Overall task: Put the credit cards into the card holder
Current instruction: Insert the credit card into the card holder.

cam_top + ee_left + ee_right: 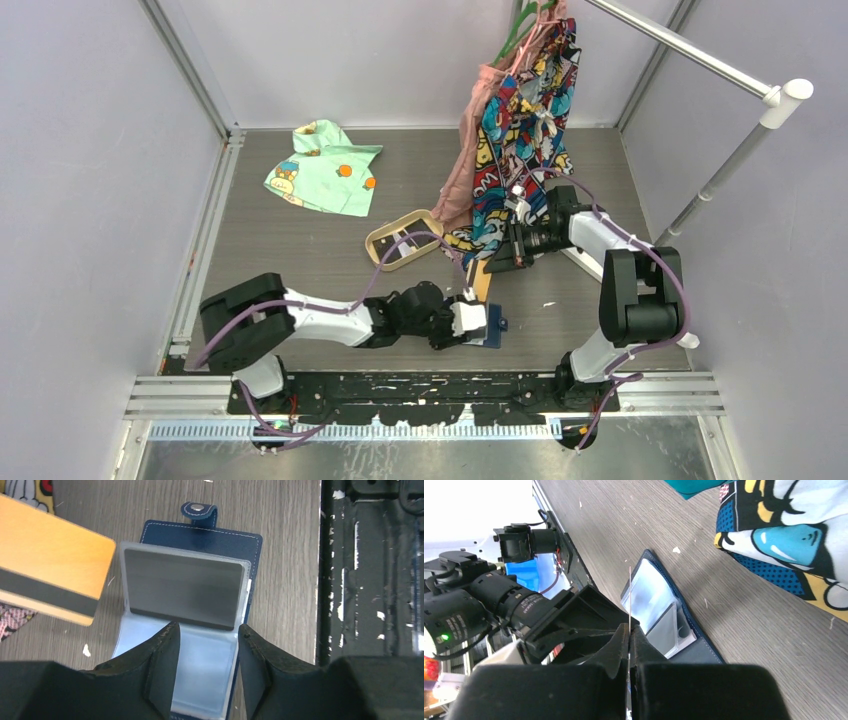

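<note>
The navy card holder (200, 535) lies open on the table, pale pockets up, with a grey credit card (182, 587) sitting in its upper pocket. My left gripper (207, 635) hovers open just over the lower pocket, with nothing between its fingers (165, 655). My right gripper (629, 630) is shut on an orange credit card (50, 575) with a dark stripe, held on edge (629, 595) just left of the holder (664, 615). From above, the orange card (482, 280) hangs next to the holder (495, 330), between the right gripper (497, 262) and the left gripper (478, 322).
A tan oval tray (375, 245) with dark cards in it sits behind the left arm. A colourful garment (525, 130) hangs from a rack (690, 55) over the right arm. A green shirt (325, 168) lies at the back left. The black base rail (370, 580) runs close beside the holder.
</note>
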Controlling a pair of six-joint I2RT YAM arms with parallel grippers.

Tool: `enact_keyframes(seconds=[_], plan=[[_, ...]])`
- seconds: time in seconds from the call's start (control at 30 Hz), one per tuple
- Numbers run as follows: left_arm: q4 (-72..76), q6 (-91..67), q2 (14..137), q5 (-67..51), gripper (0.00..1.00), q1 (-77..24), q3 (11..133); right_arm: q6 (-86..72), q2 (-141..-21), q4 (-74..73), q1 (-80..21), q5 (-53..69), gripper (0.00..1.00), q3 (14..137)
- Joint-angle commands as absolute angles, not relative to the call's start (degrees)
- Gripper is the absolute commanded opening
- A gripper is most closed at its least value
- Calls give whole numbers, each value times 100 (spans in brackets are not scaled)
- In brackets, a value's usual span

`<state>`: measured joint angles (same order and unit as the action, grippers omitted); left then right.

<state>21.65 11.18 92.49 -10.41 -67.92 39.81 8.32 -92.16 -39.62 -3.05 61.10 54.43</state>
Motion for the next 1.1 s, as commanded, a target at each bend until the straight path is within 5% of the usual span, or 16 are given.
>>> enact_keyframes(seconds=[0.0,0.7,1.07], plan=[[2244,1845,9654,-1123,48,-6954,4488,958,-9052,-4033,-211,6307,1,5616],[1421,106,10153,1009,44,-6692,4759,309,-9106,-3426,-701,5149,1,5418],[2342,-535,8413,480,48,-6542,3890,-1298,-8560,-2584,-735,3990,1,4726]])
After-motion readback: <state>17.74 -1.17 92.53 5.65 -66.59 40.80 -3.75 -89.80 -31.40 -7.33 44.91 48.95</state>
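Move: The open card holder's middle lies some 3 cm ahead of the left hand, about 2 cm to its right and 4 cm below. From the right hand, which already pinches the orange card, the holder's middle is roughly 11 cm back, 4 cm to the left and 9 cm down; that card's own middle is about 3 cm nearer the base and 1 cm left of those fingers. The tray stands some 20 cm ahead of the left hand, 12 cm to its left, 4 cm below. The left fingertips, half open, come down about 3 cm onto the near, left part of the card holder and push it forward over some 6 cm, the hand turning about 20 degrees counter-clockwise, then lift off leftwards. The right hand keeps its pinch on the orange card, waits, then lowers it about 4 cm towards the holder, fingertips dipping some 15 degrees. ##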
